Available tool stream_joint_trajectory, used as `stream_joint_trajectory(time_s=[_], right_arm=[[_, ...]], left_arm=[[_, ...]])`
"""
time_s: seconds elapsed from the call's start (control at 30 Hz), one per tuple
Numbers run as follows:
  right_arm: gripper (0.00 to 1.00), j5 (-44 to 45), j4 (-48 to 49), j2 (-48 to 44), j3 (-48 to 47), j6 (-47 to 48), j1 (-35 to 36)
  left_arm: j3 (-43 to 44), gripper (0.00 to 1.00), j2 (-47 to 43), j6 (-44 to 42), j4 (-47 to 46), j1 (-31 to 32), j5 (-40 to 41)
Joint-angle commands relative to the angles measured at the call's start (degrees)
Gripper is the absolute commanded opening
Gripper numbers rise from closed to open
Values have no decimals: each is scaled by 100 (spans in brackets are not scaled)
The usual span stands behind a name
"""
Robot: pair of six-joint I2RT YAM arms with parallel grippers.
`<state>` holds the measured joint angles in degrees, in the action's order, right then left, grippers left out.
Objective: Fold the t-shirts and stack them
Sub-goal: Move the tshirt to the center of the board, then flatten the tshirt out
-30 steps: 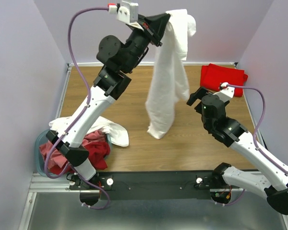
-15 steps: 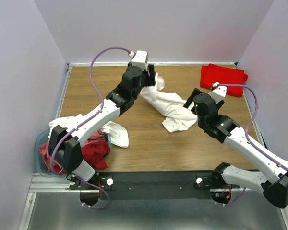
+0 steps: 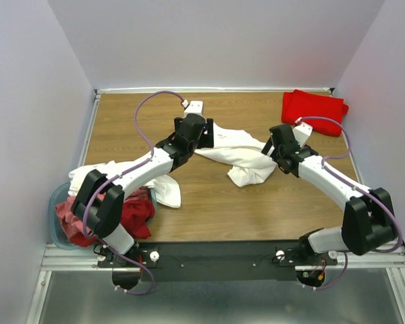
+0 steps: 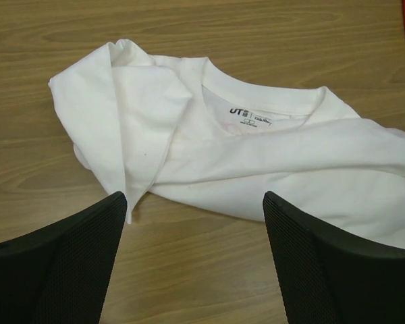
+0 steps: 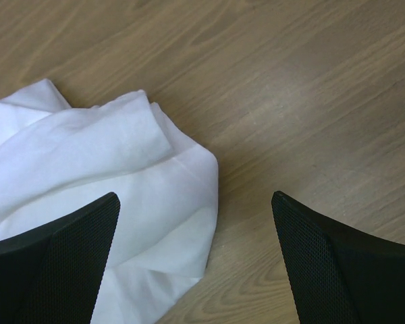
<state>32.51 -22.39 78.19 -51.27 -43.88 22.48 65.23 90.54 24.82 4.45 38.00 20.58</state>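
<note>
A white t-shirt [image 3: 239,156] lies crumpled across the middle of the table, and nothing holds it. In the left wrist view its collar and neck label [image 4: 246,115] face up, with one sleeve folded over. My left gripper [image 3: 207,133] sits low at the collar end, open; bare wood lies between its fingers [image 4: 74,263], just short of the cloth. My right gripper [image 3: 268,146] is open at the shirt's other end. There the cloth's edge [image 5: 121,196] lies between its fingers but is not pinched. A folded red t-shirt [image 3: 312,110] rests at the back right.
A pale blue tub [image 3: 56,204] stands at the table's front left corner. It holds crumpled red t-shirts [image 3: 131,210], and a white one [image 3: 163,187] hangs over its rim. Walls close in the table at the back and both sides.
My left gripper came down from high up, laid the hanging white t-shirt on the table and opened. My right gripper shifted a little toward the shirt, still open.
</note>
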Motion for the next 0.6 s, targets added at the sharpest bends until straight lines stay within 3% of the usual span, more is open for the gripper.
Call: stream_joint_trajectory(time_s=[0.0,0.57], right_arm=[[100,-780,270,310,-287,195,-383],[98,-1968,569,1435,-1034,767,-1009]], left_arm=[[156,92,411,155,55,-196,121],[-379,92,877,217,206,-794,298]])
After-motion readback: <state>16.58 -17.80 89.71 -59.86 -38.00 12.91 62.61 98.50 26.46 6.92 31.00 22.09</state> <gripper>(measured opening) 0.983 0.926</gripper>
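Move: The white t-shirt lies flat below both hands: its left sleeve is about 8 cm ahead of the left hand, 4 cm to its left and 13 cm down, with the collar some 10 cm ahead and 14 cm to the right of that hand. From the right hand, the right sleeve is about 5 cm ahead, 3 cm left and 8 cm below. The folded red stack stands roughly 18 cm ahead and 13 cm right of the right hand. Towards the t-shirt's left sleeve the left hand sinks about 8.5 cm while sliding some 6 cm to the left, its fingers tipping about 10 degrees further down and swinging slightly counter-clockwise to bring the sleeve's tip between them. Towards the right sleeve the right hand dips a little, then travels forward about 5.5 cm at nearly level height. Both grippers stay wide open. ##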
